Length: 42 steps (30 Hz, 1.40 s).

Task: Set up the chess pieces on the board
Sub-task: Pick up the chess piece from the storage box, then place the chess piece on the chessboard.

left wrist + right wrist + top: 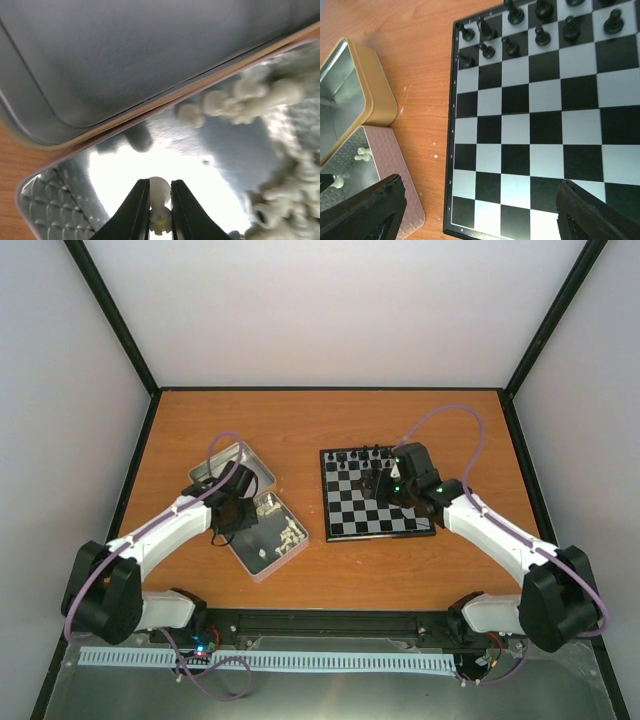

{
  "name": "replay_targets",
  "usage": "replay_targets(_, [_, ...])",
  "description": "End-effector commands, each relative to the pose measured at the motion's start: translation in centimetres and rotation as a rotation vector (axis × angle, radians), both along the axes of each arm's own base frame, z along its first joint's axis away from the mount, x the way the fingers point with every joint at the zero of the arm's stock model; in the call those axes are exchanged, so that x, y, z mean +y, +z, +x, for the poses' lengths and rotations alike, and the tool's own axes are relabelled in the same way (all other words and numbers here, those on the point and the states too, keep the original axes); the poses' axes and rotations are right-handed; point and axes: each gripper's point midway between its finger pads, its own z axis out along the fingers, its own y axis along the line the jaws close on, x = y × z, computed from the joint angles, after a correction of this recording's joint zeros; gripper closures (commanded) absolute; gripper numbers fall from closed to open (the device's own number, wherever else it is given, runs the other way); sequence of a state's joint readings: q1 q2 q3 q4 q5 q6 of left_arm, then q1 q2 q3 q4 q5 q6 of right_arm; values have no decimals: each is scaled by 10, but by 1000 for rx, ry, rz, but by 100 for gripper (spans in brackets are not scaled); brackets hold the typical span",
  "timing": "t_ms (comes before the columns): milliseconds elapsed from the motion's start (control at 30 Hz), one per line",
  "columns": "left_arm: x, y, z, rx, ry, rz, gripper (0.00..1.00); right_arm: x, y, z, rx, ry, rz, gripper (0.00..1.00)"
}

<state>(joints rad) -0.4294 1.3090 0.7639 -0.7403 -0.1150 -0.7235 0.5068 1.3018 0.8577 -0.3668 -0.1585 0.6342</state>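
My left gripper (160, 181) is down inside the pink-rimmed metal tin (60, 195), shut on a small white chess piece (159, 189) that sits upright between the two black fingers. More white chess pieces (240, 97) lie in a heap at the tin's right side, also visible from above (290, 533). From above, the left gripper (228, 525) hangs over the tin's left part. The board (385, 520) lies right of the tin, with black pieces (540, 35) on its far rows. My right gripper (480, 210) stands open above the board's near squares (540, 130), holding nothing.
The tin's lid (225, 465), tan-edged, lies open-side up against the tin's far side and shows in the right wrist view (365, 95). Many white pieces (362, 155) lie loose in the tin. Bare wooden table (330, 420) lies beyond both.
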Motion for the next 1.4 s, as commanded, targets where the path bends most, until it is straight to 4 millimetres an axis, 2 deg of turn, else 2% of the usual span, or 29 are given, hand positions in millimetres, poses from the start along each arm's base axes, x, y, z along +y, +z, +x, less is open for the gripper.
replay_targets(0, [-25,48,23,-145,-96,-99,93,-19,17,2,-72,-99,-21,18])
replay_targets(167, [-51,87,30,-261,-194,-236,93,-38,34,-2,-147,-186,-14,18])
replay_targets(333, [-92,132,32,-388,-342,-436,91,-60,49,-10,-223,-261,-19,18])
replay_targets(467, [-125,163,31,-460,-451,-602,90,-71,51,-19,-253,-288,-24,18])
replay_targets(567, [-148,180,33,-504,-505,-644,90,-77,50,-24,-263,-304,-18,18])
replay_targets(633, [-164,184,37,-510,-527,-624,90,-78,49,-26,-262,-310,-11,18])
replay_targets(700, [-180,178,41,-485,-543,-587,90,-77,49,-27,-259,-307,-6,18])
replay_targets(800, [-204,160,45,-435,-571,-494,90,-78,46,-29,-246,-307,-12,18])
replay_targets(933, [-230,123,43,-325,-614,-326,90,-81,41,-31,-233,-314,-23,18])
replay_targets(1067, [-253,86,33,-224,-677,-202,90,-91,37,-35,-231,-355,-45,17])
replay_targets(1167, [-260,64,25,-158,-697,-153,90,-99,33,-37,-233,-388,-62,17])
replay_targets(1367, [-250,32,22,-64,-682,-65,90,-109,29,-40,-239,-431,-83,17])
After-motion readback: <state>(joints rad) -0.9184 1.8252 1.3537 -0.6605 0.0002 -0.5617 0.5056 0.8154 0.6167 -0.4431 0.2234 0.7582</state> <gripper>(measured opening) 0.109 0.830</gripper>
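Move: Already in the left fingers is a white chess piece, and the board's near-left corner it is taken to lies about 24 cm to this hand's right, roughly level with it and some 3 cm lower. Below the hand, the storage box's middle is some 5 cm right and 3 cm back, with the loose white pieces 11 cm right and 1 cm back. From the open right hand, that corner is about 8 cm left, 6 cm back and 11 cm below. Carrying the white piece clear of the storage box, the left hand arcs some 26 cm to its right, rising about 15 cm and then sinking 12 towards the board's near-left corner, turning some 40 degrees clockwise. Its fingers keep their hold, and its mid-way tilt is nearly undone. The right hand, still open and empty, draws off some 10 cm right and a little back, rising 5 cm before easing down slightly, and turns about 20 degrees clockwise. ##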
